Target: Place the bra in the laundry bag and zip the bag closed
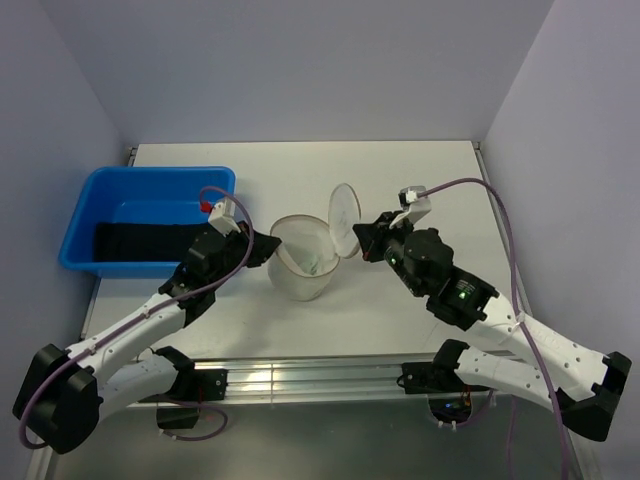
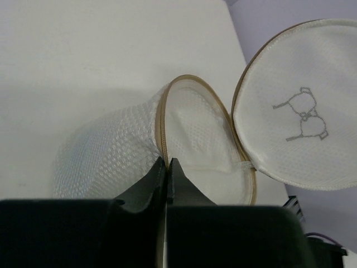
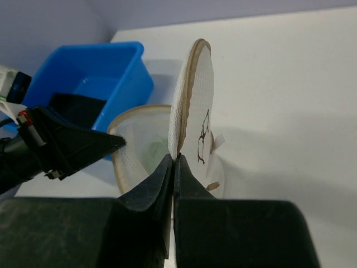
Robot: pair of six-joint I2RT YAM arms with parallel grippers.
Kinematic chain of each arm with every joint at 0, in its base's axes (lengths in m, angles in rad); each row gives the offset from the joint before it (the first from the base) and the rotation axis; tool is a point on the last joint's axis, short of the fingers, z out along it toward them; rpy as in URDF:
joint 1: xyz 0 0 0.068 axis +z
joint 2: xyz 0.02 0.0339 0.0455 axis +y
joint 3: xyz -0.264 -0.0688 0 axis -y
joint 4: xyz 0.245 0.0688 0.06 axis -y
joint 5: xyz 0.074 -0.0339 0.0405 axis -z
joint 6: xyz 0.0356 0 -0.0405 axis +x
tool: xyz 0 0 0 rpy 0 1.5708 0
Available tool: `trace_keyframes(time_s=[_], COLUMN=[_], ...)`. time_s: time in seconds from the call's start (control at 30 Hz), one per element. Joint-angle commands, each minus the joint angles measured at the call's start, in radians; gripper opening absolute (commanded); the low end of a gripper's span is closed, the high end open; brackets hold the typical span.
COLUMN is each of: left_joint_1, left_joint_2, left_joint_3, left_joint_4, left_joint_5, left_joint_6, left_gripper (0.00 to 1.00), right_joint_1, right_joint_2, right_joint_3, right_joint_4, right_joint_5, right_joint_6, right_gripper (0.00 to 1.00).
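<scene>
The laundry bag [image 1: 298, 268] of white mesh with a tan rim [image 2: 162, 120] lies mid-table, its mouth open. Its round lid [image 1: 345, 220] stands up on edge, and a small bra outline [image 2: 304, 114] is stitched on it. A pale fabric piece, the bra [image 3: 153, 151], shows inside the bag [image 3: 131, 148]. My left gripper [image 2: 167, 161] is shut on the bag's rim at its left side [image 1: 272, 247]. My right gripper [image 3: 176, 158] is shut on the right edge of the lid [image 3: 192, 106], right of the bag [image 1: 362, 240]. No zip pull can be made out.
A big blue plastic tub [image 1: 92, 205] stands at the left of the table with a black cloth [image 1: 140, 240] in it. In the right wrist view the tub [image 3: 120, 67] is just behind the left gripper's fingers [image 3: 83, 146]. White walls enclose the table.
</scene>
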Motion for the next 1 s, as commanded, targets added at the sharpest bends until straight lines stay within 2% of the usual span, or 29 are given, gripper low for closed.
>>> trace_keyframes(time_s=[0.0,0.07,0.1,0.17,0.2,0.3,0.33,0.37,0.4,0.43,0.47,0.5,0.6,0.8,0.87,0.9,0.97], left_joint_1=[0.013,0.019,0.02,0.02,0.02,0.02,0.02,0.02,0.022,0.021,0.02,0.02,0.022,0.022,0.051,0.074,0.161], left_joint_2=[-0.038,-0.05,-0.056,-0.084,-0.094,-0.134,-0.145,-0.166,-0.177,-0.186,-0.203,-0.214,-0.263,-0.234,-0.164,-0.126,-0.015], left_joint_3=[-0.05,-0.059,-0.064,-0.084,-0.084,-0.05,-0.041,-0.03,-0.015,0.032,0.061,0.124,0.196,0.359,0.408,0.483,0.54], left_joint_4=[0.027,0.0,-0.007,-0.004,-0.007,-0.071,-0.089,-0.109,-0.16,-0.201,-0.252,-0.36,-0.448,-0.579,-0.603,-0.629,-0.677], left_joint_5=[-0.015,-0.015,-0.015,-0.015,-0.015,-0.021,-0.048,-0.056,-0.074,-0.096,-0.161,-0.2,-0.28,-0.398,-0.43,-0.424,-0.354], left_joint_6=[-0.013,-0.006,-0.007,-0.021,-0.022,-0.001,0.007,0.01,0.014,0.042,0.057,0.072,0.097,0.166,0.214,0.24,0.278], left_gripper=[0.11,0.17,0.26,0.35,0.44,0.57,0.6,0.63,0.7,0.73,0.79,0.82,0.88,0.88,0.88,0.88,0.86], right_joint_1=[-0.026,-0.078,-0.105,-0.177,-0.197,-0.23,-0.231,-0.234,-0.236,-0.238,-0.241,-0.242,-0.244,-0.244,-0.244,-0.244,-0.244], right_joint_2=[-0.005,-0.011,-0.008,-0.002,-0.002,-0.02,-0.025,-0.028,-0.036,-0.037,-0.042,-0.043,-0.065,-0.123,-0.135,-0.145,-0.154], right_joint_3=[-0.07,-0.119,-0.131,-0.166,-0.177,-0.222,-0.225,-0.223,-0.22,-0.214,-0.212,-0.212,-0.214,-0.272,-0.304,-0.315,-0.337], right_joint_4=[0.041,0.059,0.062,0.064,0.058,0.064,0.058,0.038,0.023,0.012,0.006,0.006,-0.004,0.045,0.07,0.076,0.088], right_joint_5=[-0.052,-0.094,-0.122,-0.179,-0.181,-0.155,-0.147,-0.138,-0.112,-0.099,-0.092,-0.092,-0.085,-0.11,-0.139,-0.141,-0.17], right_joint_6=[0.079,0.116,0.13,0.168,0.182,0.205,0.207,0.202,0.199,0.196,0.185,0.179,0.156,0.113,0.098,0.096,0.081], right_gripper=[0.0,0.0,0.0,0.0,0.01,0.19,0.35,0.45,0.53,0.62,0.66,0.75,0.8,0.8,0.8,0.8,0.8])
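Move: The laundry bag with the bra inside hangs from the left fingers, its middle about 7 cm to that hand's right, 1 cm ahead and 8 cm below. The blue bin stands some 34 cm to the hand's left, 13 cm farther out and 10 cm below. The right fingers pinch the edge of the raised lid, its middle roughly 5 cm ahead and 3 cm left, about level; the bag lies around 13 cm left of that hand, 5 cm ahead and 18 cm below. The lid is taken down some 10 cm towards the table by the right hand, which also goes about 5 cm right, tips its fingers down, then opens wide and lets go. The bag's rim comes free as the left hand sinks roughly 3 cm, drawing slightly back while its fingers open; this hand then climbs away from the bag and leftward towards the bin, turning counter-clockwise. ##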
